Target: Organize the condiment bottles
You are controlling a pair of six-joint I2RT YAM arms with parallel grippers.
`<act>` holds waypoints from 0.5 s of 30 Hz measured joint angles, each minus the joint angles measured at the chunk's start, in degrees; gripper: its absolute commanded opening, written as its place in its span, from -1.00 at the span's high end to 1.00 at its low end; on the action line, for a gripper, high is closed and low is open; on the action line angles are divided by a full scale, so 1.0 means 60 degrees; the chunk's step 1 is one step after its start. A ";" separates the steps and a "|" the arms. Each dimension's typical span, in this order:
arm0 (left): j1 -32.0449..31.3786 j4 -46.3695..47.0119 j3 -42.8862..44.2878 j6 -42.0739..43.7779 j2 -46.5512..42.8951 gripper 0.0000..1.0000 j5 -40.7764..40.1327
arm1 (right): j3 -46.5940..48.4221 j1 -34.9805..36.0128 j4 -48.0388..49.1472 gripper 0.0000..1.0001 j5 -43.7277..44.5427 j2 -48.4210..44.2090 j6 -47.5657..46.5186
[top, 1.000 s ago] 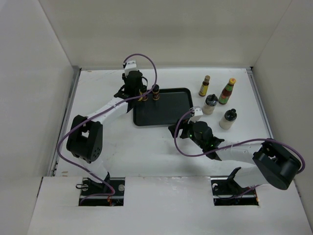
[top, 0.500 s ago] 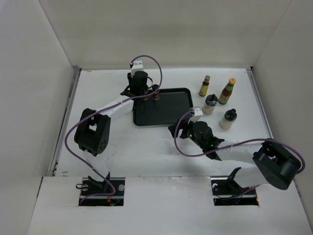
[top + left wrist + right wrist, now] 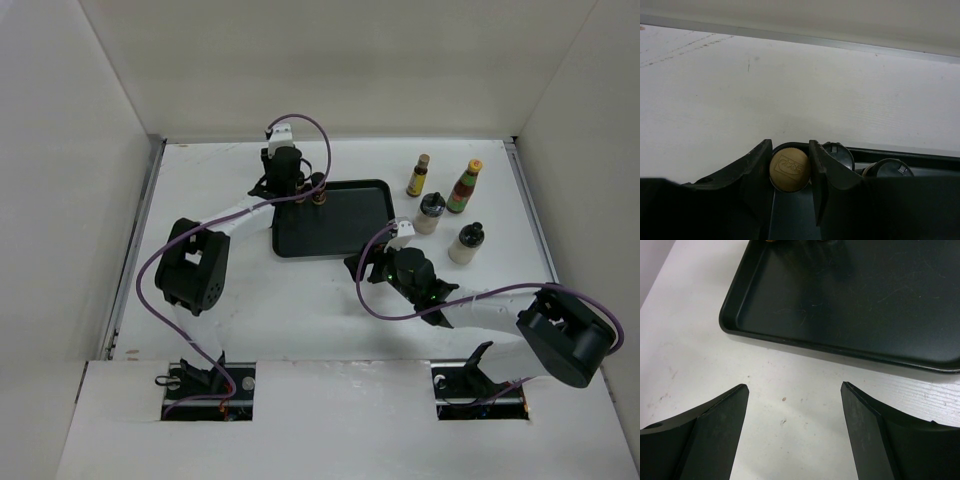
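My left gripper [image 3: 293,190] is shut on the tan cap [image 3: 789,170] of a slim dark-brown bottle, at the far left corner of the black tray [image 3: 340,235]. A second brown bottle [image 3: 319,190] stands in the tray just to its right. A third brown bottle [image 3: 418,176], the red bottle with a yellow cap [image 3: 463,187] and two whitish black-capped bottles [image 3: 431,213] [image 3: 467,244] stand on the table right of the tray. My right gripper [image 3: 795,390] is open and empty over the table just near the tray's front edge [image 3: 840,352].
White walls enclose the table at the back and on both sides. In the left wrist view two dark round tops [image 3: 888,167] show just right of my finger; I cannot tell what they are.
My left gripper moved right and a little farther back with the brown bottle, closer to the second bottle in the tray, then came down a little. The right arm has not moved.
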 measured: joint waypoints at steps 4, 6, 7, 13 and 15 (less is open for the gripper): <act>0.0051 0.0441 -0.0346 -0.0095 0.0007 0.47 0.0000 | 0.0000 0.0000 -0.0004 -0.62 0.0000 0.0004 0.0000; 0.0102 0.0605 -0.0415 -0.0138 0.0007 0.40 0.0011 | 0.0000 0.0000 -0.0004 -0.62 0.0000 0.0004 0.0000; 0.0106 0.0659 -0.0430 -0.0146 0.0011 0.37 0.0026 | 0.0000 0.0000 -0.0004 -0.62 0.0000 0.0000 0.0000; 0.0127 0.0907 -0.0579 -0.0211 0.0011 -0.17 0.0040 | 0.0000 0.0000 -0.0004 -0.62 0.0000 0.0000 -0.0004; 0.0124 0.0980 -0.0641 -0.0237 0.0007 -0.34 0.0040 | 0.0000 0.0000 -0.0004 -0.62 0.0000 0.0000 -0.0004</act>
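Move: The yellow-labelled condiment bottle is still pinched under its tan cap by the left hand, its middle about 5 cm below the fingers, at the tray's far left corner. To its right stand two black-capped bottles: the near one about 4 cm right of the hand and 1 cm farther out, the other 8 cm right and level with it, both some 7 cm down. From the right hand the yellow-labelled bottle lies roughly 23 cm ahead, 17 cm left, about level. The yellow-labelled bottle is set down into the corner beside the nearer black-capped bottle: the left hand sinks about 1 cm and eases half a centimetre or so left, its wrist barely turning. Then, almost still, it spreads its fingers to roughly double their gap and lets go of the bottle, staying around the cap. ##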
